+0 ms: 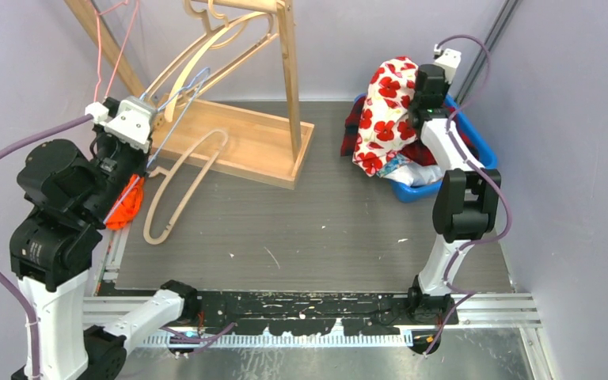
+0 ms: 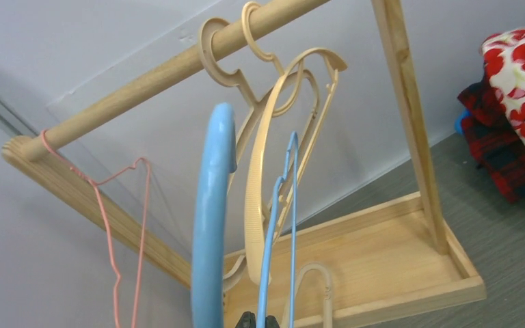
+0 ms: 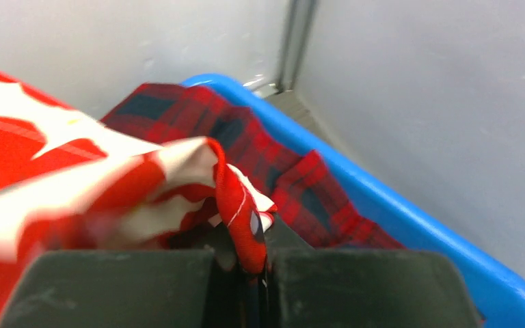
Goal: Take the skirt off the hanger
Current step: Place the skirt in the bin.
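Note:
The skirt (image 1: 386, 111), white with red flowers, hangs bunched over the blue basket (image 1: 481, 150) at the back right. My right gripper (image 1: 421, 109) is shut on a fold of it; in the right wrist view that fold (image 3: 243, 205) is pinched at the right gripper (image 3: 256, 266). The hanger (image 1: 180, 96), thin blue wire, is bare and stands beside the wooden rack. My left gripper (image 1: 152, 131) is shut on its wire; in the left wrist view the wire (image 2: 273, 225) rises from the left gripper (image 2: 258, 320).
The wooden rack (image 1: 289, 79) with its base tray (image 1: 245, 146) stands at the back left, with beige hangers (image 2: 273, 150) and a pink wire hanger (image 2: 119, 225) on its rail. Another beige hanger (image 1: 180, 188) lies on the table. Red plaid cloth (image 3: 287, 171) fills the basket (image 3: 389, 205).

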Available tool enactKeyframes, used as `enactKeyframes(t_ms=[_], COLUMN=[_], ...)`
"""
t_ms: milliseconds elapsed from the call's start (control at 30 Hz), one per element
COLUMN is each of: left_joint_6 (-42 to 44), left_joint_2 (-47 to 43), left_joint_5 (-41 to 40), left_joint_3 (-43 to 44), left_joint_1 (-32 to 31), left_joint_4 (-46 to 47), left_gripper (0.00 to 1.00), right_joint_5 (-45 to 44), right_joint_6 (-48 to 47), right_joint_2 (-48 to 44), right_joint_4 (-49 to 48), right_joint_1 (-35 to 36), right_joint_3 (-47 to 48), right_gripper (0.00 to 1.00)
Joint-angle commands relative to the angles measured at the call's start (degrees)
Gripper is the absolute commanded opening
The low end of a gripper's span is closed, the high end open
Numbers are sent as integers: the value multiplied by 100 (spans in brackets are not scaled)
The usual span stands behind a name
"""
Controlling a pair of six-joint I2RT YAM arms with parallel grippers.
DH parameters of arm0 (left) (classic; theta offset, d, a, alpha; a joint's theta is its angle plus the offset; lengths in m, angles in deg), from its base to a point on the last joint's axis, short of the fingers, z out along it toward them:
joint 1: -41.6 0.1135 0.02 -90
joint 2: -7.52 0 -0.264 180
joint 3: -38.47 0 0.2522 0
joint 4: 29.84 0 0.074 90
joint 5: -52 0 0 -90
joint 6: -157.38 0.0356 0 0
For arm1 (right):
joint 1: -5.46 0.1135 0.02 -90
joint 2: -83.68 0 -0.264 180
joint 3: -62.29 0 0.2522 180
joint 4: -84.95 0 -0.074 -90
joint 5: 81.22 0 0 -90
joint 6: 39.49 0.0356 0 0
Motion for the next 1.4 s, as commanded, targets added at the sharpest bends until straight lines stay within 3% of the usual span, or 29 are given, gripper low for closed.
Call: enactKeyframes(t_ms=[0,167,300,600,767,800,867,967,1367], left_joint_6=[306,415,593,783,743,755,757,779,203], left_joint_2=[189,244,333,626,553,522,451,353,-132], left_joint_5=[-529,-909,-1236,-1394,-1361,-1399,-1452,-1453,-825], left_joint_3=[147,195,268,419,469,447,398,268,-37], left_joint_1=[-3,-1,-1,-4,-3,-4,-7,-6,-14], left_joint_4=[377,537,765,1172,1162,1136,1073,1036,770], left_gripper=[0,0,0,0,0,0,0,0,0], right_joint_5=[-634,-551,-310,607,554,520,308,239,783], right_joint_6=[81,-11,-160,385,1196,1167,1053,776,207], right_joint_2=[-465,-655,-962,-1059,-937,-950,-1058,-1376,-3157], right_joint_4=[-130,27,-8,313,756,780,741,452,-1087], right_joint_1=[-691,-1327,-1444,-533,-381,-374,-345,-307,34], right_joint_3=[204,246,-357,-942,-988,-970,-951,-1058,-1876], right_gripper=[1,1,1,1,2,11,53,68,74])
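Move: My right hand, holding the red-flowered skirt by a corner, is over the bin's far end; the bin's middle lies about 10 cm back towards me, roughly 1 cm right and some 15 cm below. The plaid garment hanging over the bin's left edge is about 18 cm left and 8 cm back; the white cloth is some 19 cm back and 5 cm left. From my left hand, the bin is about 22 cm ahead, 63 cm right and 40 cm lower. I swing my right hand some 15 cm right and 7 cm back over the bin, pulling the skirt along as the wrist turns about 20 degrees clockwise. I sweep back left almost as far, unwinding the wrist and sinking a few centimetres, open the fingers wide over the pile, then draw back and rise clear. My left hand, keeping the blue hanger, drifts forward, left and up, then eases back. ##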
